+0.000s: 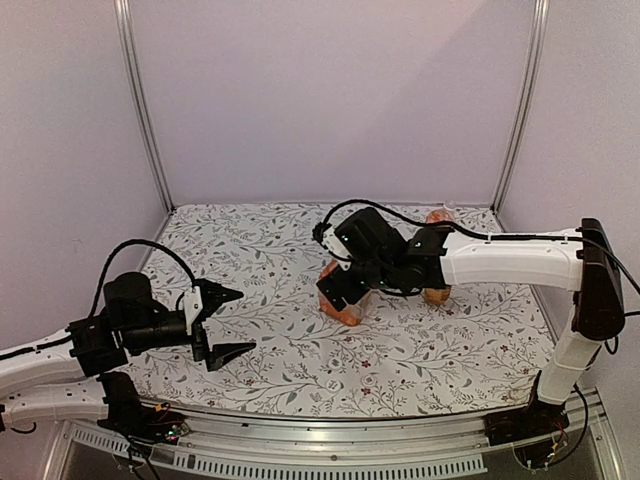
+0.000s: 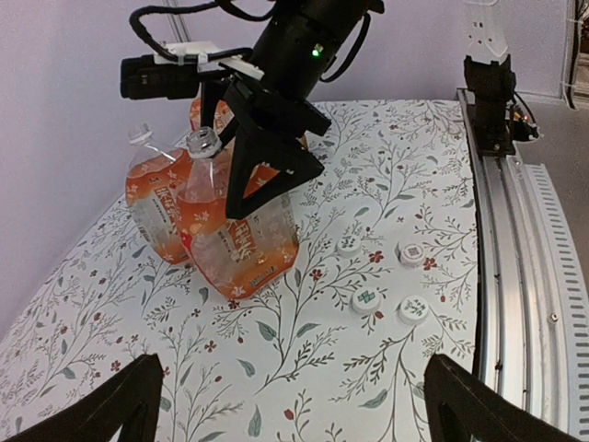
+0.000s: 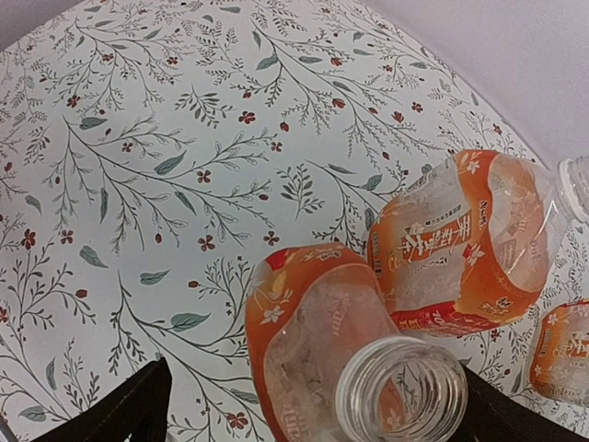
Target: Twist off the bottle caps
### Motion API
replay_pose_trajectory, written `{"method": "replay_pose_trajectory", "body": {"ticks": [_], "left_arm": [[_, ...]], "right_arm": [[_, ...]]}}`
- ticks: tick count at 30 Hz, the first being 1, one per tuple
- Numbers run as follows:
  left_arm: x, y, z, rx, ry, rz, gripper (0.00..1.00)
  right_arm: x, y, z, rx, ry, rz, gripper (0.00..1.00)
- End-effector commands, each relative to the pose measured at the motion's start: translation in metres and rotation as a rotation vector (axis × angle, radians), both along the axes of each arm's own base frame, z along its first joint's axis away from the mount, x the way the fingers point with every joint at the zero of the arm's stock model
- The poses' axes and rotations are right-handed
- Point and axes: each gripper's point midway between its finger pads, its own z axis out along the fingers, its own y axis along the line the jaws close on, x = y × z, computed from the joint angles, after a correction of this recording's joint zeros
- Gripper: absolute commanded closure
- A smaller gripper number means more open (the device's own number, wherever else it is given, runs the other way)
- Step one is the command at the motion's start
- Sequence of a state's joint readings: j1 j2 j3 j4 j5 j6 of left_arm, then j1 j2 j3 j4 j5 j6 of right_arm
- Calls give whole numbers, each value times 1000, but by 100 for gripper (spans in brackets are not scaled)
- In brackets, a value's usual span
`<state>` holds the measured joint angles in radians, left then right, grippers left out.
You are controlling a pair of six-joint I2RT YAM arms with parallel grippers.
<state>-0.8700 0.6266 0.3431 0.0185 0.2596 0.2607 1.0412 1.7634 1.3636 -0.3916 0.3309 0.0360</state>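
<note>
Several white bottle caps (image 2: 366, 299) lie loose on the floral table, in front of the bottles. A clear bottle of orange drink (image 2: 235, 230) stands with its threaded mouth (image 3: 402, 391) bare. My right gripper (image 2: 276, 189) hangs open over it, a finger on each side of the neck and touching nothing; in its own view the right gripper (image 3: 317, 405) looks down at the mouth at a slant. A second bottle (image 2: 156, 207) leans against the first, and a third (image 3: 566, 354) shows at the edge. My left gripper (image 2: 294, 414) is open and raised, well short of the caps.
The table's metal rail (image 2: 515, 230) runs along the edge just in front of the caps, with the right arm's base (image 2: 488, 83) on it. Another orange bottle (image 1: 440, 215) stands near the back wall. The right arm (image 1: 500, 260) reaches across the table's right half.
</note>
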Motion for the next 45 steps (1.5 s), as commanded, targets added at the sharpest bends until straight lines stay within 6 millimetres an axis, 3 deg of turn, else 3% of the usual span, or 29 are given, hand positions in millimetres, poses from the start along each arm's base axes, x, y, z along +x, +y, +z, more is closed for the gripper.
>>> {"method": "replay_pose_trajectory", "body": {"ticks": [1,8,13,16,19,21,23,27,29,33,39,45], "left_arm": [[0,3,-7,4,10,2,0],[0,3,-7,5,11,2,0],[13,10,0,-26,27,72,0],[45,29,27,-103,-6,240,1],[79,63,64,-202,-58,438,0],[94,89,72,-219,-59,568,0],[107,120,70,-223,-53,718,0],[119,186,54,-248,-51,1000,1],[120,216,46,-272,-44,1119,0],[117,255,30,-329,3,1287,0],[112,267,0,-329,115,1336,0],[111,253,8,-394,118,1224,0]], "right_arm": [[2,-2,27,41,-33,-1,1],[2,-2,51,67,-62,8,1],[9,-2,109,142,-141,26,1],[44,-43,143,157,-195,-133,1],[83,-124,156,182,-218,-395,1],[100,-191,151,245,-178,-575,1],[99,-262,148,324,-157,-752,1],[59,-370,133,374,-205,-1032,1],[33,-401,110,359,-205,-1110,1],[-15,-433,64,335,-208,-1209,1],[-43,-433,-10,356,-180,-1205,1],[-66,-465,-3,441,-331,-1408,1]]}}
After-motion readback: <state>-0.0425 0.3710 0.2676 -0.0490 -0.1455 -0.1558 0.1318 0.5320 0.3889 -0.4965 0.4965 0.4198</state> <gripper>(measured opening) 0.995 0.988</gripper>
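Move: Just ahead of the open right fingers stands the uncapped bottle, its middle about 3 cm farther out, 1 cm to the right and 7 cm below. Another clear bottle is some 15 cm ahead and 4 cm right of the hand; the dark-label bottle is about 8 cm ahead and 25 cm right, with the far bottle about 16 cm ahead and 23 cm right. From the left hand, the uncapped bottle lies roughly 15 cm ahead, 25 cm right and 10 cm below. Rising straight clear of the uncapped bottle's neck, the right hand then swings about 44 cm to the right, arcing forward over the dark-label bottle, then back and down to the right side, turning some 70 degrees clockwise. The left hand sweeps 26 cm left and 11 cm forward in a shallow arch, turning counter-clockwise to point forward. Both grippers stay wide open and empty. ##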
